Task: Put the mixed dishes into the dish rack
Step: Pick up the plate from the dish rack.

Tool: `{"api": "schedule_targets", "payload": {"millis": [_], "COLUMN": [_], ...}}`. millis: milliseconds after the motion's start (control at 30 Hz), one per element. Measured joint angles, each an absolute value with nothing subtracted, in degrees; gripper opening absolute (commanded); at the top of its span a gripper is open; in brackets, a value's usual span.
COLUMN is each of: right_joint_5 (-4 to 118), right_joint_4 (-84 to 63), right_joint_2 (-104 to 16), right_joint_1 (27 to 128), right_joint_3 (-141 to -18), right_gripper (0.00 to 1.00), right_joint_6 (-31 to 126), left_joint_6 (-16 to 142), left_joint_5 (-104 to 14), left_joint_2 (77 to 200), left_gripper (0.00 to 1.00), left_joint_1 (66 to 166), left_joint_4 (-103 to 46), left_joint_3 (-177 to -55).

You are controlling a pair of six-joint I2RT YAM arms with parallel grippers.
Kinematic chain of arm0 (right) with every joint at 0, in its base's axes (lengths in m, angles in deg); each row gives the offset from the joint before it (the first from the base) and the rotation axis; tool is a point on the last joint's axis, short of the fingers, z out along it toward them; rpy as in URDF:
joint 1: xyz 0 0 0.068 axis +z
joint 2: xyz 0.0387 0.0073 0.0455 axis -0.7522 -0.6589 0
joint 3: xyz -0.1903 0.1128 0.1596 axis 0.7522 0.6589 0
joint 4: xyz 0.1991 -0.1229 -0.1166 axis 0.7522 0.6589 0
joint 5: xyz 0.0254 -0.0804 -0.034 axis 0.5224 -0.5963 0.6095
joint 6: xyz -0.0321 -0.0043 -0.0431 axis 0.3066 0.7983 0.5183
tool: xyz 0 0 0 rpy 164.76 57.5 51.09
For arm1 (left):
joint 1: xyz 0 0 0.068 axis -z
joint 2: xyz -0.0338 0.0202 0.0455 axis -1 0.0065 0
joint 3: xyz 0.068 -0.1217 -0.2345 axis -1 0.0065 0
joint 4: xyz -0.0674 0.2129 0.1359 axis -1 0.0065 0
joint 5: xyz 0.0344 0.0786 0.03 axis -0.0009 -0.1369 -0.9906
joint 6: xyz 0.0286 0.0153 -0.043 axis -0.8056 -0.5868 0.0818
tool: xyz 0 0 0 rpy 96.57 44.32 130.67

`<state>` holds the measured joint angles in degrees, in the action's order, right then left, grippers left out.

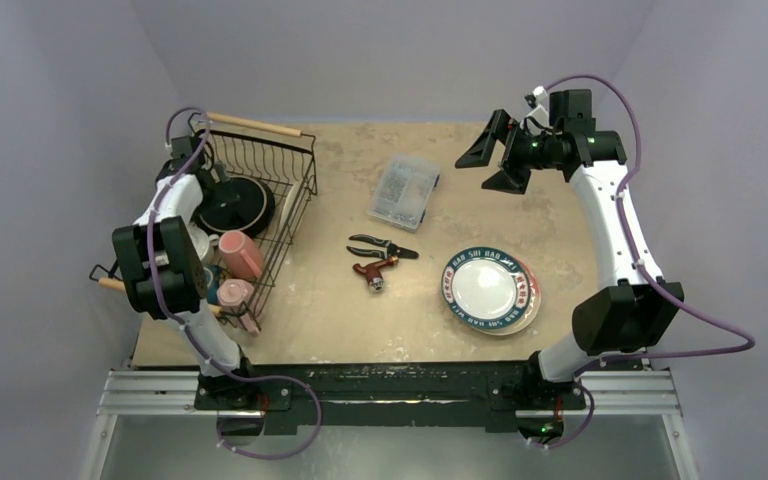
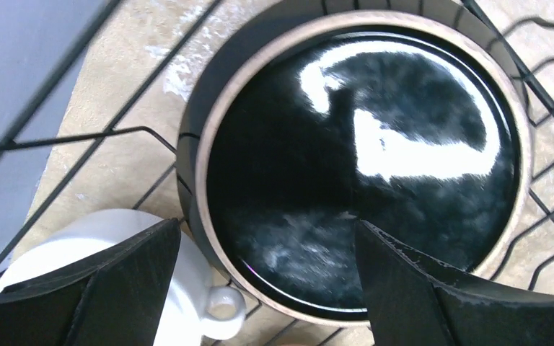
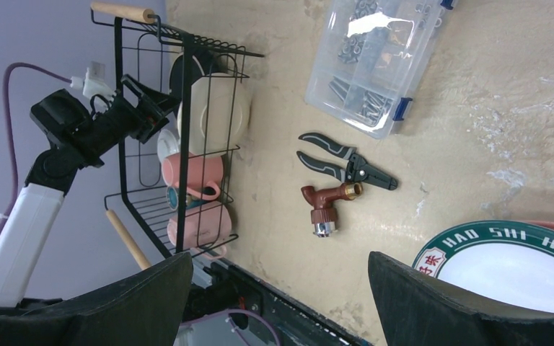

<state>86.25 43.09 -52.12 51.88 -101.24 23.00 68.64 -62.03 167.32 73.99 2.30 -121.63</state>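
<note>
The dish rack [image 1: 255, 124] stands at the table's left edge. In it lie a brown-rimmed bowl with a black glazed inside [image 2: 361, 166], a white cup [image 2: 187, 288] and two pink mugs [image 1: 240, 253] [image 1: 235, 295]. My left gripper [image 2: 267, 245] hangs open just above the bowl's near rim, holding nothing, its left finger over the cup. A teal-rimmed plate [image 1: 484, 286] lies on a red-rimmed plate [image 1: 532, 297] on the table's right half. My right gripper [image 1: 495, 155] is raised at the far right, open and empty. In the right wrist view the plate [image 3: 512, 267] shows beside the right finger.
A clear compartment box [image 1: 404, 190] sits at the middle back. Black pliers [image 1: 382, 245] and a brown tap fitting [image 1: 375, 270] lie between the rack and the plates. The rack's wires [image 2: 115, 131] run close around the left gripper.
</note>
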Motion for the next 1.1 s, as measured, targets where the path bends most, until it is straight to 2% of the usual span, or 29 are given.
{"api": "schedule_targets", "payload": {"millis": [167,467,733,867,1100], "right_joint_5": [86.23,86.25,86.27,86.27,86.18], "right_joint_4": [43.13,43.31,43.41,43.5,43.81], "right_joint_2": [-52.21,-52.25,-52.47,-52.47,-52.45], "right_joint_1": [51.88,52.42,53.8,54.21,54.21], "right_joint_3": [-101.26,-101.26,-101.39,-101.39,-101.17], "right_gripper": [0.93,0.93,0.92,0.93,0.92], "right_joint_6": [23.0,23.02,22.98,22.98,22.98], "left_joint_6": [66.49,56.53,55.81,57.31,61.34], "left_joint_5": [-68.26,-78.84,-84.87,-85.53,-85.66], "left_joint_2": [165.59,166.11,176.15,179.19,179.14], "left_gripper": [0.84,0.85,0.86,0.86,0.89], "left_joint_1": [80.11,89.81,95.84,97.61,97.86], "left_joint_4": [3.13,6.47,15.98,18.88,13.79], "left_joint_3": [-121.65,-129.56,-144.18,-144.4,-140.99]}}
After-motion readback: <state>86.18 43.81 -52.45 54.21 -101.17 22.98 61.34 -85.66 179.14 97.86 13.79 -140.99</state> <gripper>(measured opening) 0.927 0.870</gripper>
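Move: The upturned black plate lies in the rack with its middle about 4 cm ahead of the left gripper, 6 cm to its right and a couple of centimetres lower. The white cup sits some 4 cm back and 3 cm left of that gripper, the pink mug 5 cm back and 7 cm right, and the upright white plate about 10 cm right of the black plate, level with it. From the right gripper the black plate is some 46 cm left, 10 cm ahead and 24 cm below. Swing the left gripper rightward over the black plate, about 11 cm to the right and 5 or 6 cm forward, rising some 7 cm on the way and then sinking about 4 cm beside the plate's right side. Roll the wrist left side up by 20-odd degrees while turning it clockwise, and keep the fingers wide open around nothing. ##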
